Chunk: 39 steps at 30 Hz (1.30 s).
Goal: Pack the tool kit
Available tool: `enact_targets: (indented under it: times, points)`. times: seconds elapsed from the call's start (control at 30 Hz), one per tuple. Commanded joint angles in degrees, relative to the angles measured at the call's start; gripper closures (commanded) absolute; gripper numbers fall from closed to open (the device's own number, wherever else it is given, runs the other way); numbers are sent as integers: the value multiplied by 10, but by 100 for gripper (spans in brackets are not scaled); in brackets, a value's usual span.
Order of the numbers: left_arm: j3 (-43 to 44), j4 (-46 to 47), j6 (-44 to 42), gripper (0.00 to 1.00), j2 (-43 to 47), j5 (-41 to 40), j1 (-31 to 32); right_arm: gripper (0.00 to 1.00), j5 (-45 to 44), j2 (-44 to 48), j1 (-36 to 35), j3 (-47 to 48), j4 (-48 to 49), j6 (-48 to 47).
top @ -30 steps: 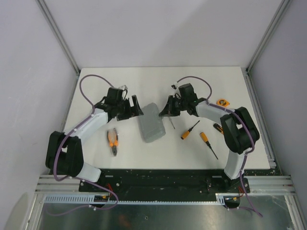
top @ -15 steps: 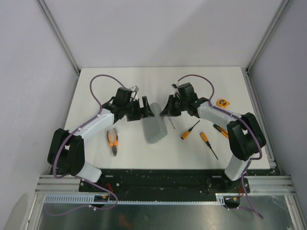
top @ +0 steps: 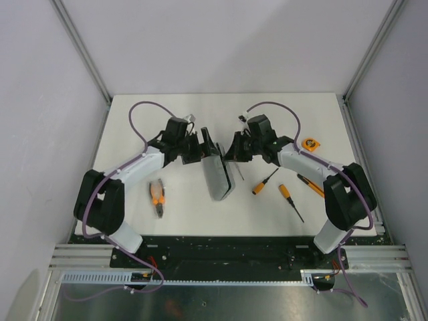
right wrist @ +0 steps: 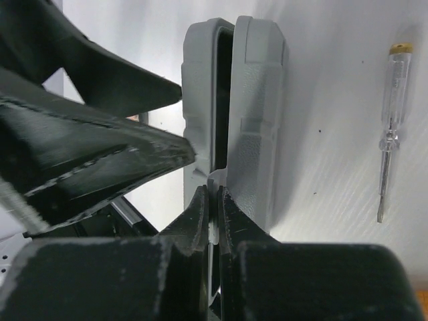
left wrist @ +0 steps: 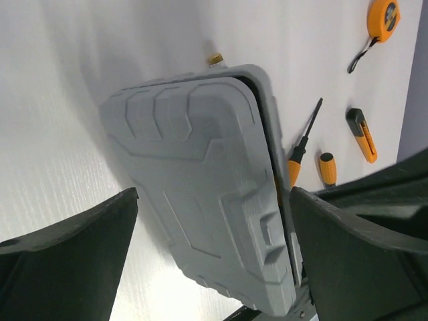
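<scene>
The tool kit's grey case [top: 218, 175] stands tilted up on one edge at the table's middle, its two halves slightly ajar [right wrist: 257, 100]. My right gripper [top: 231, 151] is shut on a thin grey tab [right wrist: 214, 194] at the case's edge. My left gripper [top: 203, 148] is open, and its fingers [left wrist: 67, 261] straddle the case's ribbed shell [left wrist: 200, 187] without pinching it. Loose on the table lie orange-and-black pliers [top: 158, 198], two screwdrivers [top: 264, 182] [top: 289, 200], a knife [top: 309, 182] and a tape measure [top: 309, 143].
A clear-handled tester screwdriver [right wrist: 389, 127] lies just right of the case. The pliers lie alone on the left; the other tools cluster at the right. Metal frame posts and walls close in the white table [top: 134, 120] at both sides and the back.
The case has gone from lying flat to standing tilted on its edge, raised by the right gripper. My left gripper has moved right up to the case and opened slightly wider.
</scene>
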<state>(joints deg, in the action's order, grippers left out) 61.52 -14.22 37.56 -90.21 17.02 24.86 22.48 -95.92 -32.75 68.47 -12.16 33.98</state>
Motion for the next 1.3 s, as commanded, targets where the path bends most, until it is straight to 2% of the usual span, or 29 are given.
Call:
enact_targets:
  times: [0.0, 0.17, 0.37, 0.6, 0.83, 1.27]
  points:
    - [28, 13, 10, 1, -15, 5, 7, 100, 6, 39, -6, 8, 30, -10]
    - [30, 6, 4, 2, -42, 5, 8, 100, 1, 41, -10, 8, 25, -15]
    - [12, -10, -12, 30, -42, -25, 8, 100, -22, 30, 3, 8, -5, -13]
    - [-7, -31, -42, 42, -4, -82, 4, 100, -45, 9, 34, 8, -37, -29]
    - [-46, -45, -30, 43, 29, -103, -44, 100, -44, -25, 54, 9, -33, -45]
    - [-84, -47, -55, 44, 26, -125, -116, 100, -2, -130, 38, 8, 25, -51]
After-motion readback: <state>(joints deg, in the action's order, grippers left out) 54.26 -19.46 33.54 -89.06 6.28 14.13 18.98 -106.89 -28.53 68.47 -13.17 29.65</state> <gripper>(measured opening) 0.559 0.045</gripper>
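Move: The half-open tool case stands on its hinge side. Its left half is centred about 3 cm right of the left hand point, 3 cm back and 5 cm below; the pliers lie some 19 cm left and 13 cm back. The right half's middle is about 6 cm below the right hand and 2 cm back, level sideways; from that hand, the clear-handled tester lies 5 cm right and 1 cm back, the orange-handled screwdriver 15 cm right and 8 cm back. The case's left half is taken by the left hand, which sinks about 4 cm and closes its wide fingers to just over half, one inside and one outside the shell, then carries it some 11 cm left and slightly down, rolling and turning counter-clockwise. The right hand keeps its thin pinch on the right half's rim, first draws right and forward, then lowers about 9 cm. ##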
